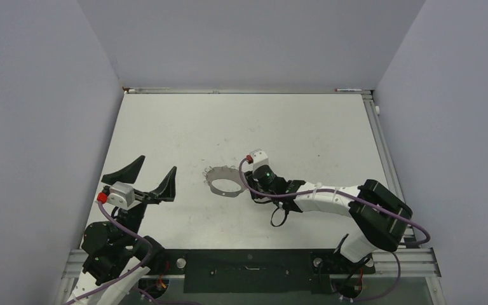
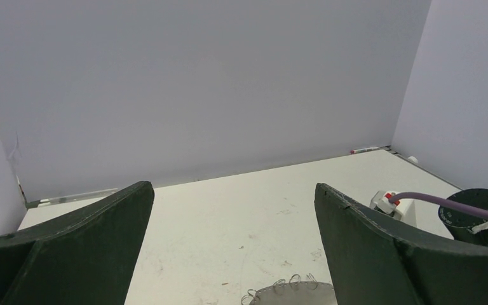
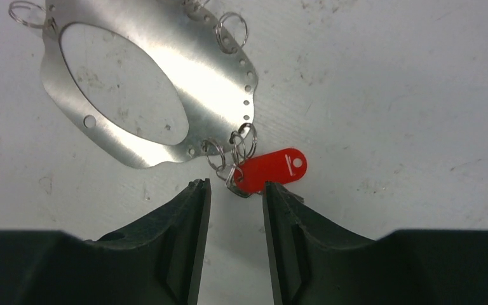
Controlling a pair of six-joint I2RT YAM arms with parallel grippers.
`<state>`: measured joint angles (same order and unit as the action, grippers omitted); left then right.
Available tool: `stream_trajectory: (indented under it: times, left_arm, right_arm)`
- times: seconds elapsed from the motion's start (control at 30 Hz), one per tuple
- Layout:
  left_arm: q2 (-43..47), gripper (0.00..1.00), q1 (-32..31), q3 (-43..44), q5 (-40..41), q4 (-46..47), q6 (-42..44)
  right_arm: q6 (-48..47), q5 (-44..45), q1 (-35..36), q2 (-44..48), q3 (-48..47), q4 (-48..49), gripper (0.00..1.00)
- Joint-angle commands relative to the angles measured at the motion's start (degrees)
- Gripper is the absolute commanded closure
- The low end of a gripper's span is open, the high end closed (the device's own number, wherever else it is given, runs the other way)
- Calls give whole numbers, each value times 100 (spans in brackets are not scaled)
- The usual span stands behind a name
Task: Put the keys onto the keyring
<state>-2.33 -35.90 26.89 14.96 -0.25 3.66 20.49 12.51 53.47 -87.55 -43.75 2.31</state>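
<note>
The keyring (image 3: 210,76) is a flat silvery hoop with small wire loops (image 3: 232,28) round its rim, lying on the white table (image 1: 292,127). It also shows in the top view (image 1: 213,180) and at the bottom edge of the left wrist view (image 2: 295,293). A red tag (image 3: 272,168) lies at the ring's near rim, its metal ring tangled among the small loops there. My right gripper (image 3: 235,187) is open right by it, with the tag's ringed end showing between the fingertips. My left gripper (image 1: 158,164) hovers wide open to the ring's left (image 2: 234,187), holding nothing.
Grey walls close in the table on three sides. A metal rail (image 1: 248,91) runs along the far edge and another (image 1: 381,140) down the right side. A purple cable (image 1: 273,197) loops off the right wrist, near the ring.
</note>
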Motion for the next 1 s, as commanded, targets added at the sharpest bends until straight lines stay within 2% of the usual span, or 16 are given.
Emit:
stream_trajectory:
  times: [0.0,0.2,0.37,0.57,0.9,0.97]
  left_arm:
    - [-48,4,39,35,-37,67,-19]
    - [-67,4,39,26,-63,69,-26]
    - [-92,4,39,26,-62,70,-15]
    - [-110,4,39,26,-63,69,-7]
    - [-119,4,40,26,-37,54,10]
    - [-110,4,39,26,-29,58,5]
  right_arm:
    - [361,-924,-150,42,465,1054,63]
    - [236,-2267,-538,47,1136,1996,63]
    - [191,-2658,-946,288,1272,2365,62]
    - [272,-2930,-1309,198,972,2337,60]
    - [644,-3806,-1862,-1029,368,2338,30]
    - [684,-3974,-1867,-1132,406,2354,28]
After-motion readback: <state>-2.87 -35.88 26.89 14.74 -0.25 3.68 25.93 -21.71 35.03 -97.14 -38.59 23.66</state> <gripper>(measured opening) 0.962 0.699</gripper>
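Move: The key with the red tag lies about 3 cm ahead of the right hand, 2 cm to its right and some 5 cm below its partly open, empty fingers. The metal plate stands to the left of the key, its middle about 5 cm ahead and 10 cm left of the hand, likewise 5 cm below. From the left hand, held high, the key is roughly 26 cm to the right, 10 cm ahead and 34 cm down. The right hand first dips back and down about 3.5 cm each way, then turns back on itself, rising and sweeping forward some 6 cm over the table by the red-tagged key, and sinks again by about 1.5 to 2 cm at the very end, finishing closer to the key. Meanwhile the wrist rolls some 25 degrees, its left side rising, so that the fingers point more to the left, and over the last third they spread from partly to well open, with no grip on the tag or key. ##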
